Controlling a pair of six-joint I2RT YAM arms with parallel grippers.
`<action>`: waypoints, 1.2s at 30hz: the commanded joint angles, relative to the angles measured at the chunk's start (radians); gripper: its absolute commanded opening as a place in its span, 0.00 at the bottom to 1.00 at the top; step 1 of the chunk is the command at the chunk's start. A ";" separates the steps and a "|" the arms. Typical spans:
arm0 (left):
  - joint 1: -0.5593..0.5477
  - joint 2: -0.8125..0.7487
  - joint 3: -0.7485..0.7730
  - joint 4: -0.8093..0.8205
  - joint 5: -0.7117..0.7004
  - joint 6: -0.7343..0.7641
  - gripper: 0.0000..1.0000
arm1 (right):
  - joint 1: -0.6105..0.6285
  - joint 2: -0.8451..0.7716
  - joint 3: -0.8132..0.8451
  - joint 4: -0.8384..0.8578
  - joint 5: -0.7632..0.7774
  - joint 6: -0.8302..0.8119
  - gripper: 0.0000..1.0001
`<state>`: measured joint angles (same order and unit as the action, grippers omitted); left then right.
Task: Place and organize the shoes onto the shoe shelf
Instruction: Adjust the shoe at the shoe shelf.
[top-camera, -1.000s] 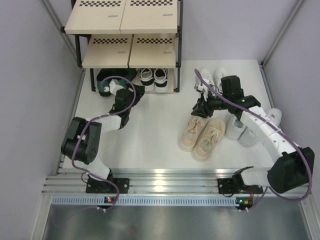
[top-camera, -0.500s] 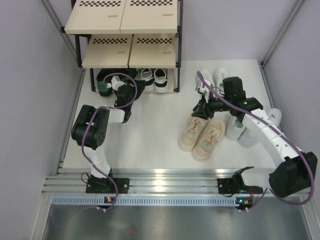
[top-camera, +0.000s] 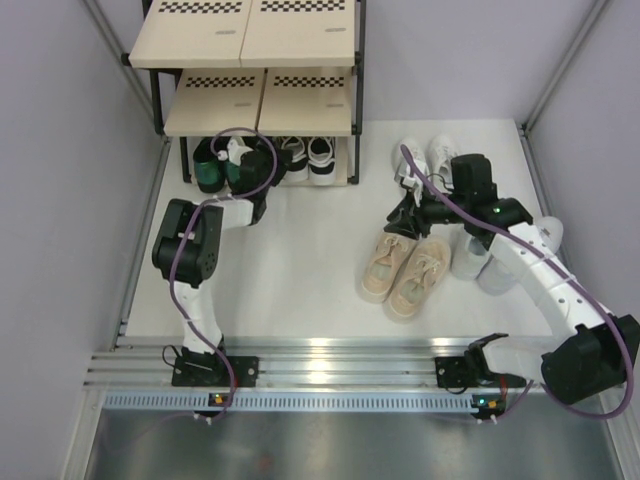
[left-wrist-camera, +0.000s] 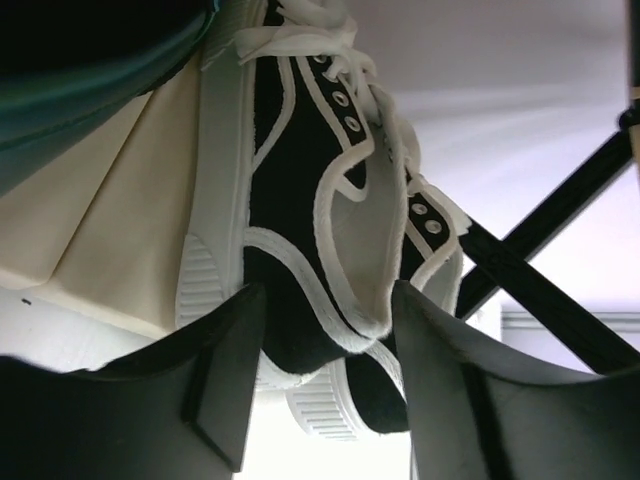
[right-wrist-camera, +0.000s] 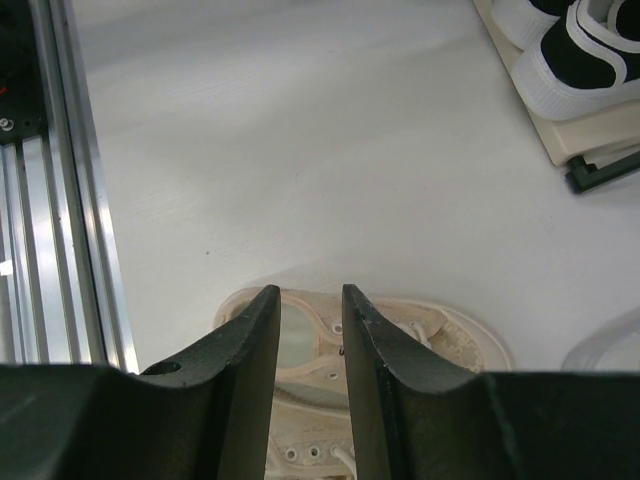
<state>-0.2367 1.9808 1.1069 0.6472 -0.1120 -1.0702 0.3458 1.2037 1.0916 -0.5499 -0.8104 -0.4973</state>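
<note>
The shoe shelf (top-camera: 250, 45) stands at the back left. On its bottom tier are the dark green shoes (top-camera: 210, 172) and the black-and-white sneakers (top-camera: 305, 155). My left gripper (top-camera: 241, 160) reaches in between the two pairs. In the left wrist view it (left-wrist-camera: 328, 300) is open, with the heel of one black-and-white sneaker (left-wrist-camera: 300, 200) between its fingers. My right gripper (top-camera: 403, 218) hovers over the toe end of the beige sneakers (top-camera: 405, 265). It (right-wrist-camera: 305, 295) is narrowly open and holds nothing; a beige sneaker (right-wrist-camera: 450, 340) lies below.
Small white sneakers (top-camera: 425, 155) lie right of the shelf. Larger pale grey sneakers (top-camera: 470, 262) sit partly under the right arm. A metal rail (top-camera: 330, 360) runs along the near edge, and grey walls close both sides. The shelf's corner (right-wrist-camera: 590, 140) shows in the right wrist view.
The left arm has pushed its gripper further in at the bottom tier, and its jaws have narrowed round the sneaker heel. The right arm has shifted slightly right.
</note>
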 joint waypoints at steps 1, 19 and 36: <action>0.005 0.018 0.086 -0.130 0.012 0.050 0.57 | -0.008 -0.021 -0.002 0.025 -0.026 -0.009 0.32; 0.005 -0.010 0.172 -0.259 0.081 0.214 0.26 | -0.011 -0.020 -0.013 0.045 -0.003 0.003 0.32; 0.005 -0.066 0.189 -0.271 0.196 0.394 0.25 | -0.013 -0.006 -0.016 0.047 0.008 0.003 0.32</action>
<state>-0.2081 2.0029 1.2415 0.3531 -0.0113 -0.9230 0.3443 1.2049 1.0733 -0.5423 -0.7895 -0.4938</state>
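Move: The heel of the left black-and-white sneaker is just at the left hand's fingertips; its middle lies about 12 cm ahead, 3 cm right and 4 cm lower. The right sneaker stands level with it, some 8 cm farther right, and the nearer green shoe about 11 cm left of the hand and 10 cm ahead. From the right hand, the left sneaker is roughly 37 cm ahead, 27 cm left and 15 cm lower. The left hand sinks about 2.5 cm, tipping down and rolling slightly, and pinches the left sneaker's heel collar. ##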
